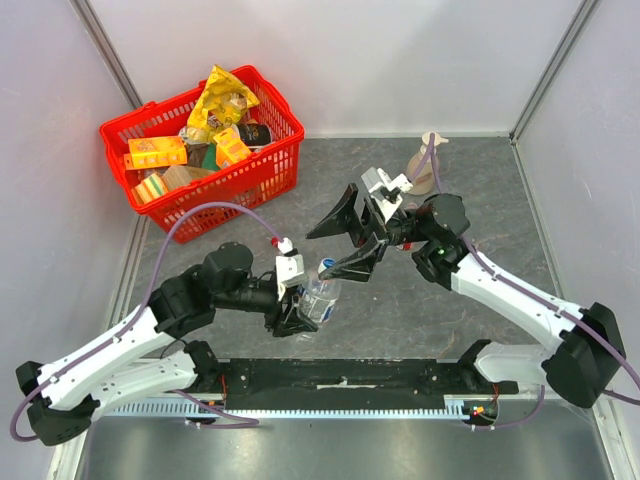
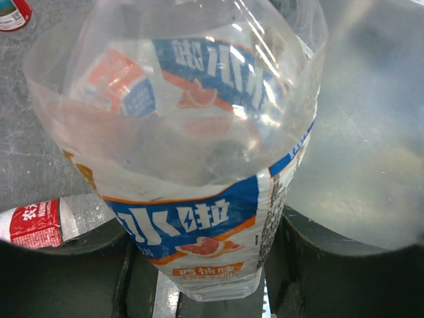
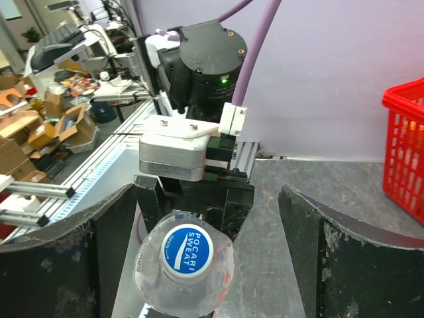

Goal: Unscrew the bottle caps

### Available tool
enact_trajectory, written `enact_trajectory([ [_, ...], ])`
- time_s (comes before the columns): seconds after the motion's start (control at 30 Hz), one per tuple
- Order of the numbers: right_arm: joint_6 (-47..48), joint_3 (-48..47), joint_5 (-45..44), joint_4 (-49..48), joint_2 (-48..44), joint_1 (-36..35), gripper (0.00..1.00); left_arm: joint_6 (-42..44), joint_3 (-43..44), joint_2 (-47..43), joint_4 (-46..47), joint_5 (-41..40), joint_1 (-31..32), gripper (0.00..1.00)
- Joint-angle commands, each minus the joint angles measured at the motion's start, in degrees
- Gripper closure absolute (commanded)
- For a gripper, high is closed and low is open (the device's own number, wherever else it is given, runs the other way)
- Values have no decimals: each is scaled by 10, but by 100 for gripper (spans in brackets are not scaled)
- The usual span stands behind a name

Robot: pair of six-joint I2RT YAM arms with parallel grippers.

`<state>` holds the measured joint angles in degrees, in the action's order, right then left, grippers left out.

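My left gripper point(image 1: 297, 312) is shut on a clear bottle point(image 1: 320, 296) with a blue, white and orange label point(image 2: 192, 225), holding its lower body between both jaws. The bottle leans toward the right arm. Its cap point(image 3: 187, 250), white-rimmed with a blue printed top, sits on the neck. My right gripper point(image 1: 345, 242) is open near that cap, which is just beyond its fingertips, and neither finger touches it. Two more bottles with red labels lie on the table, one point(image 2: 36, 223) at lower left and one point(image 2: 13, 14) at upper left in the left wrist view.
A red basket point(image 1: 262, 172) full of snack packs stands at the back left. A beige pump soap bottle point(image 1: 428, 165) stands at the back right, just behind the right arm. Grey walls close in the table on three sides.
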<state>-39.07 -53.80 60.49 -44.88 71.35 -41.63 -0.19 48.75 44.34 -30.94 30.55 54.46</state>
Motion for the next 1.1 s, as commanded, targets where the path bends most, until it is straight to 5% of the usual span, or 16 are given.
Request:
enact_trajectory([
  [0.0,50,-17,-66,57,-37,3,6,24,2,-23,5,-41,2,98],
  [0.3,128,-48,-253,232,-80,3,6,11,-6,-49,-2,-189,2,98],
  [0.67,133,-63,-347,306,-52,3,6,-12,2,3,-38,-367,2,98],
  [1.07,91,-111,-316,332,37,0,11,-22,0,42,-54,-462,2,98],
])
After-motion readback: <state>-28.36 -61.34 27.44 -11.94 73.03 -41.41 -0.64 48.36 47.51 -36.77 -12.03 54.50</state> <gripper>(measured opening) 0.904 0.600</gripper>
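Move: My left hand still holds the transparent bottle, its blue cap about 11 cm above that hand, 5 cm to the right and 1 cm ahead. From my open right hand, the cap lies about 2 cm below, 1 cm back and 1 cm right. The red-labelled bottle lies about 19 cm ahead of my left hand, 4 cm left and 18 cm below. The opened bottle is roughly 27 cm ahead of my right hand, 15 cm right and 30 cm below. I carry the bottle forward about 11 cm in my left hand's steady grip, veering left and, after a slight rise, sinking, while turning that hand some 35 degrees counter-clockwise and leaning the bottle farther right. My right hand keeps its fingers wide around or just off the cap and goes forward alongside, rising about 2 cm, then sinking past its starting height, and swings clockwise. ##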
